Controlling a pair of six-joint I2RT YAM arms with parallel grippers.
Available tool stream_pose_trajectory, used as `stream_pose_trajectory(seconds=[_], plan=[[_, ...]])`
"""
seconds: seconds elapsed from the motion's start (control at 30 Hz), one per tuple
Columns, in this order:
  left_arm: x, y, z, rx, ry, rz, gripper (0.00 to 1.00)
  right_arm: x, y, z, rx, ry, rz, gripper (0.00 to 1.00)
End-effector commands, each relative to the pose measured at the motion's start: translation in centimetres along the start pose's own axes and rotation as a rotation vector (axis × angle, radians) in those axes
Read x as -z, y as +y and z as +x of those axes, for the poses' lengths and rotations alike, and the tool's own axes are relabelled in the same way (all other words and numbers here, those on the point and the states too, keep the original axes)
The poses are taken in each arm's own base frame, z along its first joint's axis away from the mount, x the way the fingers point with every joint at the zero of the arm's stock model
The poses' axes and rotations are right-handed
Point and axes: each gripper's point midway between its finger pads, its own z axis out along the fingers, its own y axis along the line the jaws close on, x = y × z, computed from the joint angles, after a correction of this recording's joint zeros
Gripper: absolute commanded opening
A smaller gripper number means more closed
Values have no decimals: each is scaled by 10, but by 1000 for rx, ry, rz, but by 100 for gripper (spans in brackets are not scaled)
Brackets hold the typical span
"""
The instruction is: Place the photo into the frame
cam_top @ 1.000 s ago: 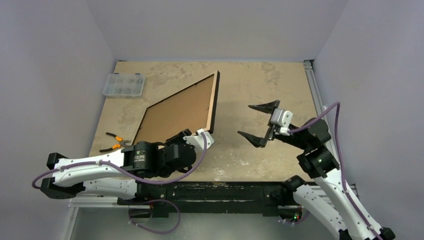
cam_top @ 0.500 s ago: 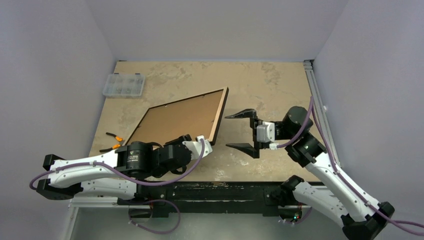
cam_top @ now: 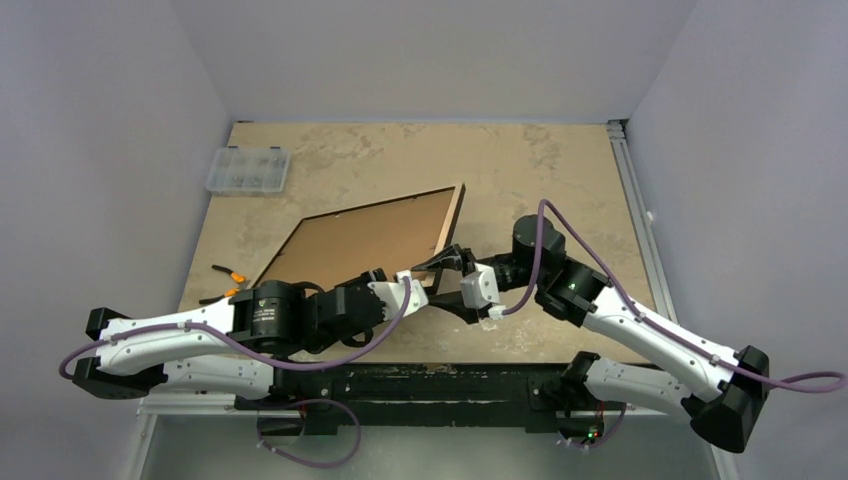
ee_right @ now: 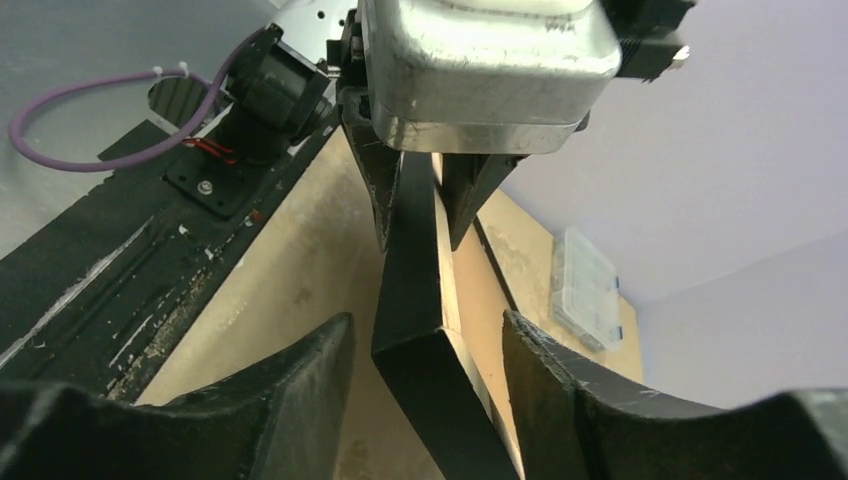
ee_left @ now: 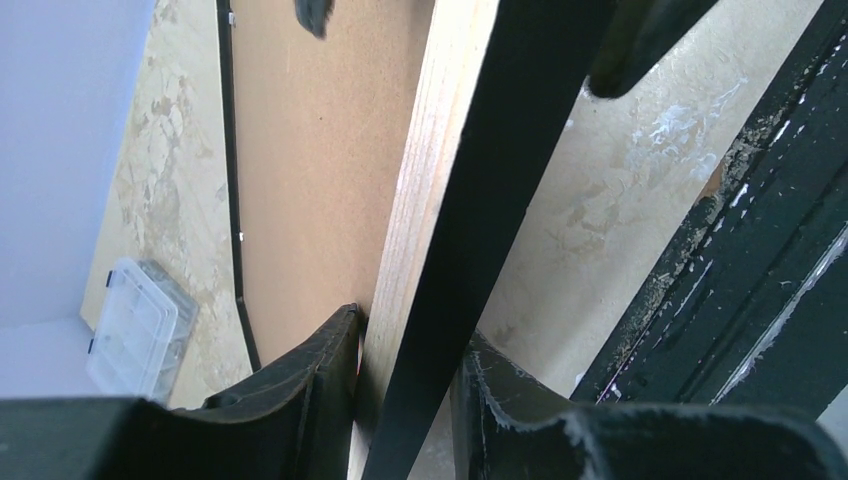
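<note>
The frame (cam_top: 370,235), black on its front and tan wood on its back, stands tilted over the table's left half. A brown board fills its back. My left gripper (cam_top: 415,280) is shut on the frame's near right corner. In the left wrist view both pads press the wooden edge (ee_left: 425,230), one on each side of my left gripper (ee_left: 405,390). My right gripper (cam_top: 450,275) straddles the same corner from the right. In the right wrist view the frame corner (ee_right: 420,330) sits between my right gripper (ee_right: 428,380), with a gap on each side, so it is open. The photo is out of view.
A clear plastic organiser box (cam_top: 247,170) lies at the back left of the table. Orange-handled pliers (cam_top: 228,283) lie near the left edge. A black rail (cam_top: 450,380) runs along the near edge and an aluminium rail (cam_top: 630,190) along the right edge.
The right arm has swung left and down until its fingers sit round the frame's near corner, and its jaws have narrowed. The frame has tipped lower, its far right corner moving right.
</note>
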Motion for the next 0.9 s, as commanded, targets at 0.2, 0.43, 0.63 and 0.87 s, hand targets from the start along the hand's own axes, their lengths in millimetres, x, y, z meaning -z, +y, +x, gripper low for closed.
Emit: stream_pose_trajectory(seconds=[0.2,0.43,0.63,0.87], plan=[[20,-25,-63,276,-228,182,0,-4,-23,-4,78,27,71,22],[20,-9,-59,332,-210,93,43,-2,-27,-4,47,49,96,0],[26,12,-60,377,-215,-2,100,5,-26,-3,-16,64,141,0],[47,35,-80,451,-340,-38,100,24,-34,-11,-176,86,286,0]])
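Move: The right hand's half-open fingers already straddle the near right corner of the raised frame, which lies about 1 cm to their left and 1 cm below them. The left gripper's fingers hold the near rail some 8 cm to the left of the right hand, roughly level with it; from the left hand that corner is about 8 cm to the right. The orange pliers lie about 40 cm left of the right hand, 2 cm nearer the base and some 28 cm lower. Barely shifting, the right hand closes its fingers and pinches the near rail at its right corner. Only then does the left hand open wide, letting go and rising about 5 cm clear of the rail, drifting a couple of centimetres right and rolling some 20 degrees, left side down. Keeping its grip, the right hand meanwhile eases forward and a little down, turning about 10 degrees clockwise. ##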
